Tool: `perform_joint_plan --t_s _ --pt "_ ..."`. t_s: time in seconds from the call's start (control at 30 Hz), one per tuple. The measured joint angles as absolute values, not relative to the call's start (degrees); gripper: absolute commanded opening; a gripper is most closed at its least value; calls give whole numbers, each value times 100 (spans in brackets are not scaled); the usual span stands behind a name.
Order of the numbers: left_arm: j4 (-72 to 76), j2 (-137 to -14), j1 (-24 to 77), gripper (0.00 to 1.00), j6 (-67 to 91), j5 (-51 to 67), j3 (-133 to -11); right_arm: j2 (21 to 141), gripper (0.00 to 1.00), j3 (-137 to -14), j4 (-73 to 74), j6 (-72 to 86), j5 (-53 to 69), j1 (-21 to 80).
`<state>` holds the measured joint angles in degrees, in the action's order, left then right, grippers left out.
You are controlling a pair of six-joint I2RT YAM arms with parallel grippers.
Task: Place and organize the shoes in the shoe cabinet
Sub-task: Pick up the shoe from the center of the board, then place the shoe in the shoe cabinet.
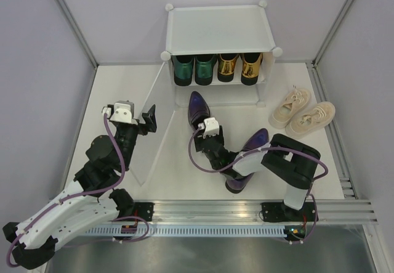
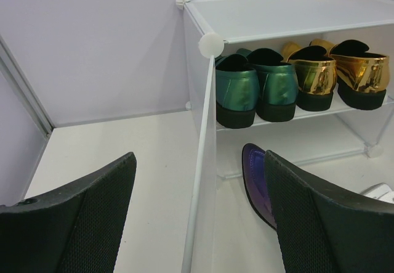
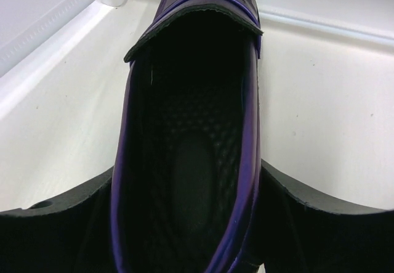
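Observation:
The white shoe cabinet (image 1: 218, 29) stands at the back with its frosted door panel (image 1: 154, 137) swung open to the left. Its upper shelf holds the green loafers (image 1: 196, 68) and the gold loafers (image 1: 240, 66). One purple shoe (image 1: 197, 106) is held up off the floor before the cabinet, toe toward it. My right gripper (image 1: 201, 121) is shut on its heel part, with a finger pressed against each side of the purple shoe (image 3: 191, 100). The other purple shoe (image 1: 253, 145) lies under my right arm. My left gripper (image 1: 149, 119) hangs open beside the door panel (image 2: 206, 131).
The beige sneakers (image 1: 301, 114) lie side by side on the floor at the right, near the wall rail. In the left wrist view the door's edge runs between my fingers (image 2: 92, 211). The purple shoe's toe (image 2: 255, 177) lies just right of it.

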<state>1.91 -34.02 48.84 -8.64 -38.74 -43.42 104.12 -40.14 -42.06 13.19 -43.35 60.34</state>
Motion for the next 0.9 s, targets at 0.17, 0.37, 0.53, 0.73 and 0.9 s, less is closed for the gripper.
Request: perform_joint_plan --t_s 0.17,0.37,0.53,0.73,0.9 --pt "191 -3400 4884 86 -864 -3874 -4342 10136 1 -3715 -4322 1870 -3734 5710" --pt "191 -3400 4884 86 -864 -3876 -4342 9776 1 -3406 -4414 2539 -3037 5266" --pt "191 -3395 4884 86 -864 -3876 -4342 9596 1 -3369 -4300 2936 -2998 4941" --pt "191 -3395 4884 86 -864 -3876 -4342 9568 1 -3693 -3861 3177 -3124 4781" --pt "191 -3395 4884 86 -864 -3876 -4342 9861 1 -4272 -3498 3242 -3138 4696"
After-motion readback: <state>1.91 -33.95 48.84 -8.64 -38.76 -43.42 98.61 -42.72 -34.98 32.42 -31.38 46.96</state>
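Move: The purple shoe is already held by its heel end in the right hand. The lower compartment's mouth has its middle about 10 cm ahead of that hand, 4 cm to its right and slightly higher. The other purple shoe lies about 15 cm right and 11 cm back, 5 cm lower; the green shoes sit some 22 cm ahead, 4 cm left, 15 cm up. From the left hand the mouth is about 17 cm ahead, 22 cm right, 25 cm below. The purple shoe, still pinched across its heel end by the right fingers, is first carried about 4 cm to the right while the wrist rolls some 20 degrees, left side rising. Then it goes forward, toe first, towards the lower compartment, for a net 5 cm forward, 3 cm right and 3 cm up, the toe dipping slightly and swinging a little clockwise. ##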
